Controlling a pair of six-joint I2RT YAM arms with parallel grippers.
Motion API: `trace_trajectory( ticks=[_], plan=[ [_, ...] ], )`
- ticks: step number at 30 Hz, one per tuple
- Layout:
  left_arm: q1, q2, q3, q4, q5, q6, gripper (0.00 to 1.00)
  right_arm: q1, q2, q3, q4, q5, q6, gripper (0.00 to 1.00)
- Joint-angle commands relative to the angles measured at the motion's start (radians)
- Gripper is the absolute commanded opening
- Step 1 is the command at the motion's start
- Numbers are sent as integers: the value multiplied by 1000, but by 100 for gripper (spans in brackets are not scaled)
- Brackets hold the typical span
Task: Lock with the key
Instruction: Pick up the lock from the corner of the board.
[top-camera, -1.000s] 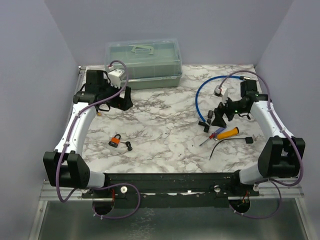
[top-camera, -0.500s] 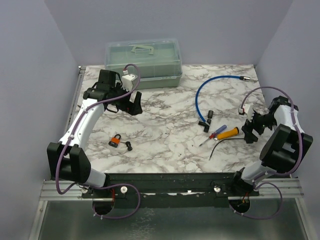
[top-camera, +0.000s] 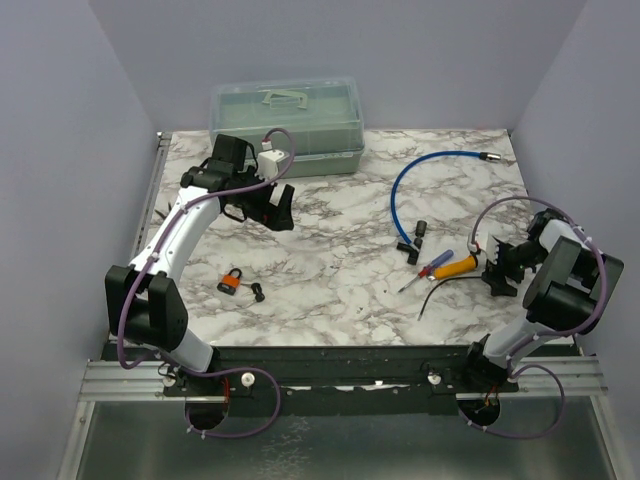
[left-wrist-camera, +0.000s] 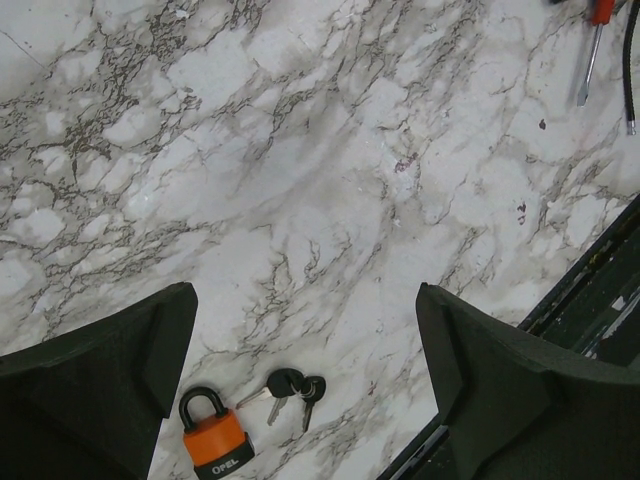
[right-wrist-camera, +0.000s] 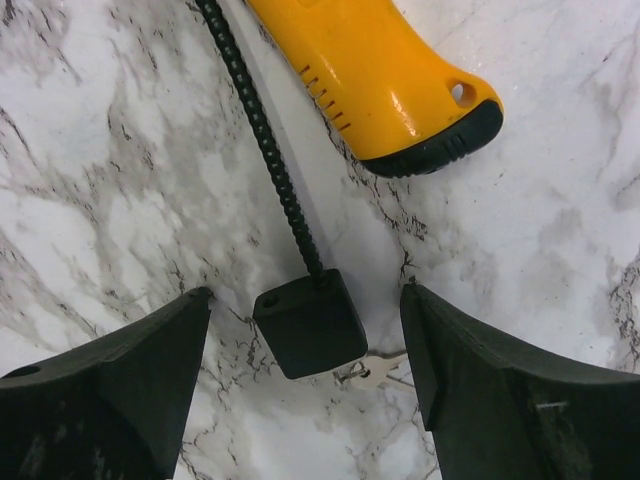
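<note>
An orange padlock (left-wrist-camera: 214, 440) with a black shackle lies on the marble table, a bunch of black-headed keys (left-wrist-camera: 290, 385) just to its right; the top view shows the padlock (top-camera: 232, 281) and the keys (top-camera: 258, 292) at the near left. My left gripper (left-wrist-camera: 305, 330) hovers open high above them, seen in the top view as the left gripper (top-camera: 281, 206). My right gripper (right-wrist-camera: 305, 297) is open and low, straddling a black lock block (right-wrist-camera: 308, 322) on a ribbed black cable (right-wrist-camera: 260, 130) without touching it. A silver key (right-wrist-camera: 378, 370) pokes out by the block.
A yellow-handled screwdriver (top-camera: 455, 266) and a small red and blue one (top-camera: 432, 265) lie left of the right gripper (top-camera: 497, 266). A blue cable (top-camera: 400, 190) loops at the back right. A translucent lidded box (top-camera: 287, 125) stands at the back left.
The left arm swung rightward from the box towards the table's middle. The right arm pulled back to the near right, came down over the black block, and its jaws narrowed a little.
</note>
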Motion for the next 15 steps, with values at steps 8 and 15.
trace_trajectory(
  ticks=[8,15],
  plan=[
    [-14,-3,29,-24,14,23,99,-38,98,19,46,67,-108,67],
    [-17,-13,27,-24,13,23,99,-38,33,17,-5,9,-164,44]
  ],
)
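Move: The black block on the end of the black cable lies almost under the right hand, between its open fingers, about 1 cm to the right and 1 cm below. Of that hand, the yellow handle is some 4 cm ahead and 10 cm left; a small metal piece is about 2 cm ahead and 3 cm right. From the left hand the block is roughly 53 cm right, 9 cm back and 18 cm below. Edging about 1 cm to its right and sinking roughly half a centimetre at first, the right hand centres itself over the black block, then stays low. Meanwhile its fingers close from wide open to about half, coming in on both sides of the block and touching it by the end. ##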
